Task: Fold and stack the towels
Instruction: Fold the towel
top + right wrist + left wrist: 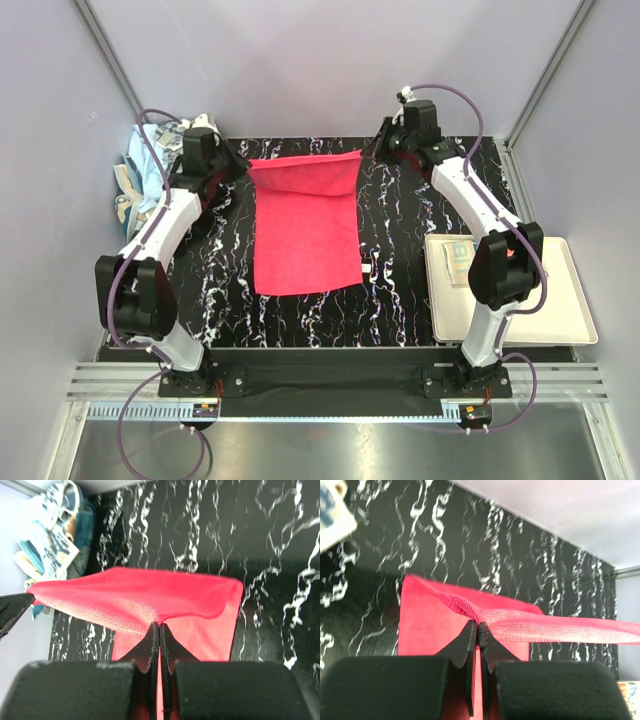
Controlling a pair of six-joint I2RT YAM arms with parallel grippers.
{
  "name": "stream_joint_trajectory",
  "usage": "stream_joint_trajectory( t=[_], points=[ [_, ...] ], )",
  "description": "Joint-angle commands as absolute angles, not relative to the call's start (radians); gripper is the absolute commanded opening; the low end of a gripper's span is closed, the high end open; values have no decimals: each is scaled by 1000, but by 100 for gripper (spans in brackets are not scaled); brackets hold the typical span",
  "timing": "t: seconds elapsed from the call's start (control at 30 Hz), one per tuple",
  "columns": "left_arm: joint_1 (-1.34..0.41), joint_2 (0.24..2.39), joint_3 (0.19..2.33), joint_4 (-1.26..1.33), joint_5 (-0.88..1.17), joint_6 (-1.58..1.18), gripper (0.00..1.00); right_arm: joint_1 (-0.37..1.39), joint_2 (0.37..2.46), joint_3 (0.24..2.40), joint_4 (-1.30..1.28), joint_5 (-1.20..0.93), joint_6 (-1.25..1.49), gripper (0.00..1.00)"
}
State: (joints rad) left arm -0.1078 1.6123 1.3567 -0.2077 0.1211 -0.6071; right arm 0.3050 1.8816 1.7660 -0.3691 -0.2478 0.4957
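Note:
A pink-red towel (305, 235) hangs stretched between both grippers at the back of the black marbled table, and its lower part lies flat on the surface. My left gripper (243, 165) is shut on the far left corner (479, 625). At the far right corner my right gripper (368, 152) pinches the hem, jaws shut (159, 625). The raised edge sags slightly between them (150, 597). More towels lie in a crumpled pile (148, 175) at the far left, light blue and cream with letters (55, 535). A folded patterned towel (460, 260) rests on the tray.
A flat cream tray (560, 300) sits at the table's right edge, partly behind the right arm. The left arm's elbow (135, 290) stands over the near left of the table. Aluminium frame posts and grey walls close in the back and sides.

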Motion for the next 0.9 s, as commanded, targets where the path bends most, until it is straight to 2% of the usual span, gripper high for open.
stream_joint_trajectory(
  t=[0.0,0.23,0.5,0.87],
  points=[
    [-77,1537,1316,-175,57,-606,4,301,1779,1721,-336,-178,491,0],
    [-84,1450,1175,-160,81,-650,3,311,1710,1583,-311,-173,508,0],
    [-86,1407,1163,-193,92,-647,3,311,1661,1586,-350,-167,503,0],
    [-101,1345,1066,-225,126,-675,4,339,1608,1454,-345,-199,532,0]
  ],
)
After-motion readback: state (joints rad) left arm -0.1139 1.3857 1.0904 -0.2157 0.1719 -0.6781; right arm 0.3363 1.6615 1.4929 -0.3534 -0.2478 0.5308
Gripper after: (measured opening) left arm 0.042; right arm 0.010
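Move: Each gripper already holds a corner of the red towel's raised far edge. The middle of the lying near edge is about 28 cm back and 14 cm right of the left hand, some 22 cm below; from the right hand it is about 30 cm back and 14 cm left, 24 cm down. The white tag is 25 cm straight back of the right hand. The bin towels lie about 18 cm left of the left hand, level with it. Draw both grippers back together about 7 cm towards the towel's near edge, keeping both shut on the corners and the edge stretched between them. Dip a couple of centimetres at the start, ease off briefly halfway, then carry on back, with the hands still well above the table. ##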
